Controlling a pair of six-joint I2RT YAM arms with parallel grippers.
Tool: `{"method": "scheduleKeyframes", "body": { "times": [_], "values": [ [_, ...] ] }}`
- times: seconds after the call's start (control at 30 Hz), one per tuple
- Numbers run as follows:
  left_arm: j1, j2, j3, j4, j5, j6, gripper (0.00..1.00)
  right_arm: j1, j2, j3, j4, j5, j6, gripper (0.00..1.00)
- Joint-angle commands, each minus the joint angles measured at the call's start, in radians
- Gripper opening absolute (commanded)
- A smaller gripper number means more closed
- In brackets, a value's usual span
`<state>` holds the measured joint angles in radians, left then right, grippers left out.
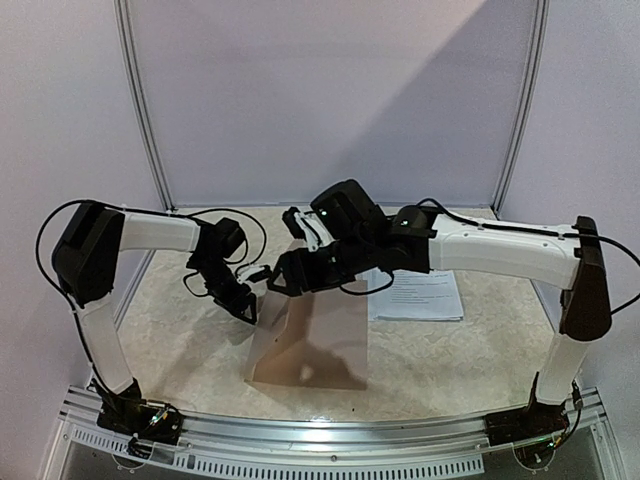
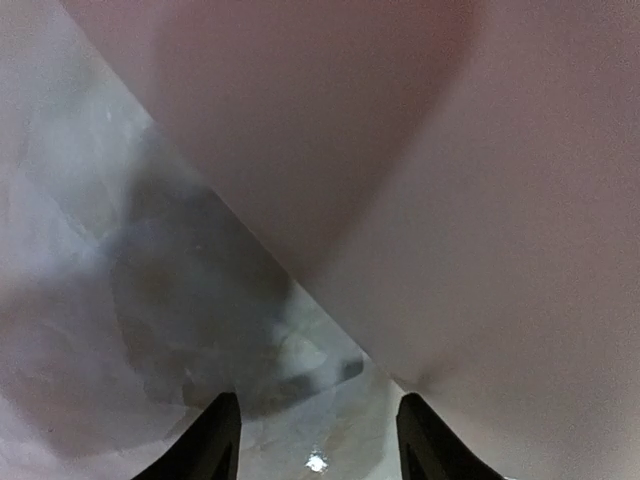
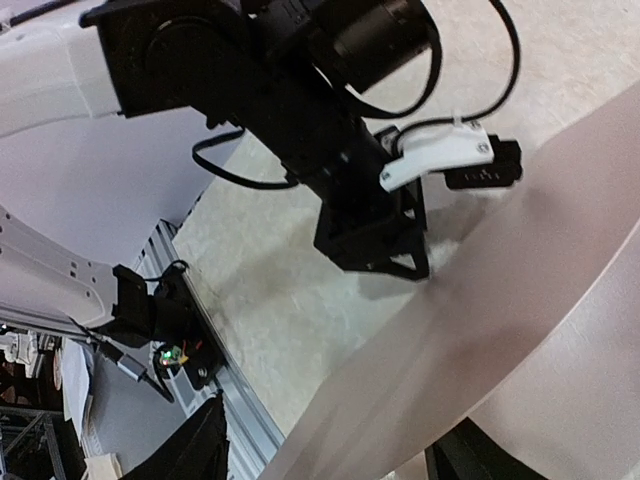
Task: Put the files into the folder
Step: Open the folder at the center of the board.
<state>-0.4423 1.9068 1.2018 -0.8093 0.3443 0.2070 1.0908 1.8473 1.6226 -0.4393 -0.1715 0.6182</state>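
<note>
The taupe folder (image 1: 312,340) lies mid-table with its cover raised at the far left. My left gripper (image 1: 246,304) is at the cover's left edge. In the left wrist view its fingers (image 2: 215,445) stand apart and the folder cover (image 2: 480,230) slants down beside the right finger. My right gripper (image 1: 273,278) hovers over the raised edge. In the right wrist view it (image 3: 335,462) stands open, and the folder cover (image 3: 480,320) passes across the gap between its fingers. The files (image 1: 418,296), white printed sheets, lie on the table right of the folder, under the right arm.
The marbled tabletop (image 1: 180,340) is bounded by a metal rail (image 1: 330,435) at the near edge and a pale flat wall panel behind. The left arm's wrist (image 3: 350,130) fills the upper part of the right wrist view, close to the cover.
</note>
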Motion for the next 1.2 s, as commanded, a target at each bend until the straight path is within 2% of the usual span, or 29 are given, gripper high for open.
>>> {"method": "scheduleKeyframes", "body": {
  "times": [0.0,0.23,0.3,0.37,0.4,0.67,0.77,0.93,1.17],
  "values": [
    [0.045,0.038,-0.012,-0.042,0.130,0.004,0.55,0.003,0.142,0.085,0.166,-0.045,-0.023,0.68],
    [0.152,0.047,-0.011,-0.061,0.245,0.022,0.57,0.064,0.302,0.314,0.214,-0.094,-0.107,0.83],
    [0.180,0.062,-0.011,-0.074,0.281,0.027,0.58,0.068,0.342,0.338,0.250,-0.102,-0.116,0.86],
    [0.208,0.078,-0.009,-0.089,0.308,0.035,0.58,0.068,0.369,0.341,0.302,-0.118,-0.091,0.98],
    [0.219,0.085,-0.008,-0.092,0.315,0.035,0.58,0.069,0.385,0.342,0.327,-0.128,-0.078,0.99],
    [0.281,0.089,0.008,-0.118,0.351,0.040,0.63,0.108,0.485,0.421,0.468,-0.167,-0.045,0.99],
    [0.354,0.045,0.009,-0.108,0.324,0.027,0.70,0.109,0.526,0.428,0.495,-0.159,-0.016,0.99],
    [0.496,-0.043,-0.012,-0.099,0.290,0.032,0.87,0.108,0.577,0.412,0.485,-0.168,0.043,0.99],
    [0.631,-0.151,0.004,-0.134,0.236,0.053,0.92,0.108,0.585,0.369,0.450,-0.161,0.071,0.99]
  ]
}}
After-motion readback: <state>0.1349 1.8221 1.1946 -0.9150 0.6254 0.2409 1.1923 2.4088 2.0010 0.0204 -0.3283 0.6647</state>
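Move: About 3 cm left of the right hand and roughly 11 cm below it is the middle of the folder's raised cover, level with it fore and aft, its free edge up at the right fingers. The folder's flat half is some 6 cm to the right, 1 cm ahead and 21 cm below; the papers are about 21 cm ahead and 26 cm right, also on the board. From the left hand, low beside the spine, the cover's middle is about 5 cm back, 3 cm right and 9 cm up. Sweeping left about 17 cm across the spine, the right hand pushes the standing cover over from its inner side, its fingers spreading fully, then dips some 6 cm with the cover. The left hand, starting low by the spine, eases left, then hurries clear ahead of the cover, in all about 14 cm left, some 5 cm forward and a little up, opening wide and turning counter-clockwise. ##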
